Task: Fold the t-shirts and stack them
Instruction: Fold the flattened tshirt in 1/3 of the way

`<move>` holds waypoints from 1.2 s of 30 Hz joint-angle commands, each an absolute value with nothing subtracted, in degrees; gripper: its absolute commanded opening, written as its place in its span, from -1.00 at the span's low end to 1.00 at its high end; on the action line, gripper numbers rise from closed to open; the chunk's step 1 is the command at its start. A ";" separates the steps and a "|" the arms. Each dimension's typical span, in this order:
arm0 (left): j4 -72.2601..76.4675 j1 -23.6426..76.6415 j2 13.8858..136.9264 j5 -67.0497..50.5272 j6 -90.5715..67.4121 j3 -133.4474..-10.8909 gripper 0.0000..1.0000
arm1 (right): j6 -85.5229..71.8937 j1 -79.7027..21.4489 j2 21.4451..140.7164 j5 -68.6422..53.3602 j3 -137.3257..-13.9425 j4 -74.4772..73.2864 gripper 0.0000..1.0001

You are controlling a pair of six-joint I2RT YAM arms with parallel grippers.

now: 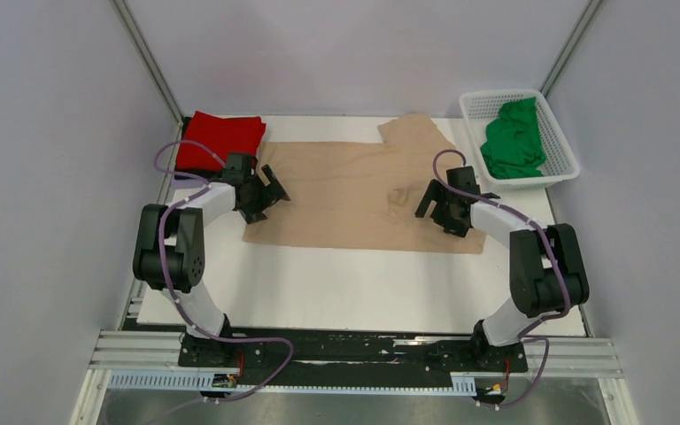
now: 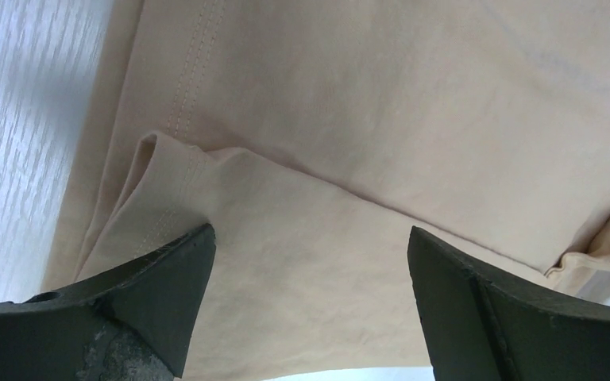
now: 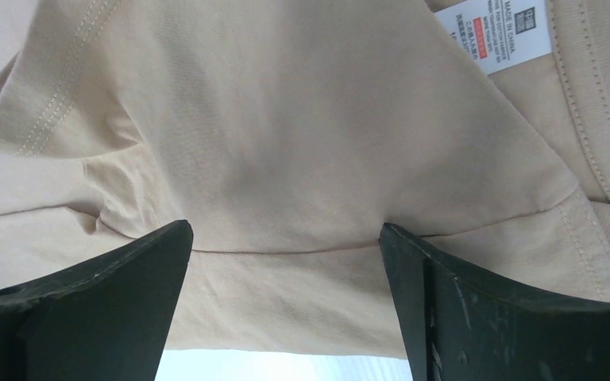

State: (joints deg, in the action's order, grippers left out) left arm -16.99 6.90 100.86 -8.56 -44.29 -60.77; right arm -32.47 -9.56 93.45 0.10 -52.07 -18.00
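A beige t-shirt (image 1: 354,190) lies spread flat across the middle of the white table, one sleeve at the back right. My left gripper (image 1: 270,190) is open just above the shirt's left end; in the left wrist view its jaws (image 2: 310,246) straddle a folded-over hem of the beige cloth (image 2: 349,103). My right gripper (image 1: 434,202) is open over the shirt's right end near the collar; in the right wrist view the jaws (image 3: 286,238) straddle a shoulder seam, and a white label (image 3: 496,32) shows. A folded red t-shirt (image 1: 221,137) lies at the back left.
A white basket (image 1: 560,133) at the back right holds a crumpled green t-shirt (image 1: 513,142). Bare white table (image 1: 354,292) lies between the shirt and the arm bases. Grey walls stand close on both sides.
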 commanded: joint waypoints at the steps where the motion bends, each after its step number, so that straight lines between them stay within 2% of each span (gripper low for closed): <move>1: -22.21 7.29 98.16 -8.04 -42.98 -53.41 1.00 | -35.78 -9.35 90.16 -3.53 -46.03 -34.07 0.93; 10: -27.99 9.82 84.85 -6.61 -44.84 -42.50 1.00 | -42.43 -9.53 73.65 -4.17 -37.63 -48.86 1.00; 13: -29.84 10.05 80.55 -6.67 -46.28 -38.19 1.00 | -44.04 -9.85 70.22 -6.83 -37.24 -49.65 1.00; 20: -32.65 10.45 71.48 -9.15 -47.94 -35.17 1.00 | -44.02 -9.97 66.45 -3.33 -38.07 -49.82 1.00; 25: -34.21 10.98 67.39 -6.18 -47.57 -39.46 1.00 | -39.81 -10.13 61.04 -3.51 -39.41 -44.70 0.98; 28: -33.98 10.99 68.83 -3.35 -45.69 -45.58 1.00 | -37.20 -10.27 59.44 -8.14 -40.45 -39.41 0.98; 31: -33.64 10.69 75.12 -0.47 -42.95 -51.69 1.00 | -36.11 -10.82 61.16 -16.32 -40.28 -32.96 0.98; 36: -30.67 8.29 86.76 1.54 -39.21 -62.37 1.00 | -39.68 -14.92 69.42 -23.28 -42.08 -20.03 0.99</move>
State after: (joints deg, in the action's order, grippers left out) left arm -33.50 10.11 79.53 -1.83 -43.40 -56.45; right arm -38.48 -11.79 63.90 -14.96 -38.54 -34.28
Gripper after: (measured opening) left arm 0.997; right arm 0.993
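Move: The t-shirt lies flat under both open hands: its middle is about 27 cm right of the left hand and 6 cm ahead, and some 22 cm left of the right hand and 9 cm ahead. The tucked sleeve sits about 9 cm left of the right hand and 7 cm ahead. The table's near edge is about 34 cm behind the left hand and 29 cm behind the right; the red stack stands about 19 cm ahead and 16 cm left of the left hand. The t-shirt is dragged back towards the table's near edge by both open grippers, fingertips kept down on the cloth, roughly 17 cm and level, the right wrist tipping its fingers some 20 degrees steeper before easing back. Both hands then come free and rise, the left swinging forward nearly 10 cm, the right forward and a little left over the shirt. ##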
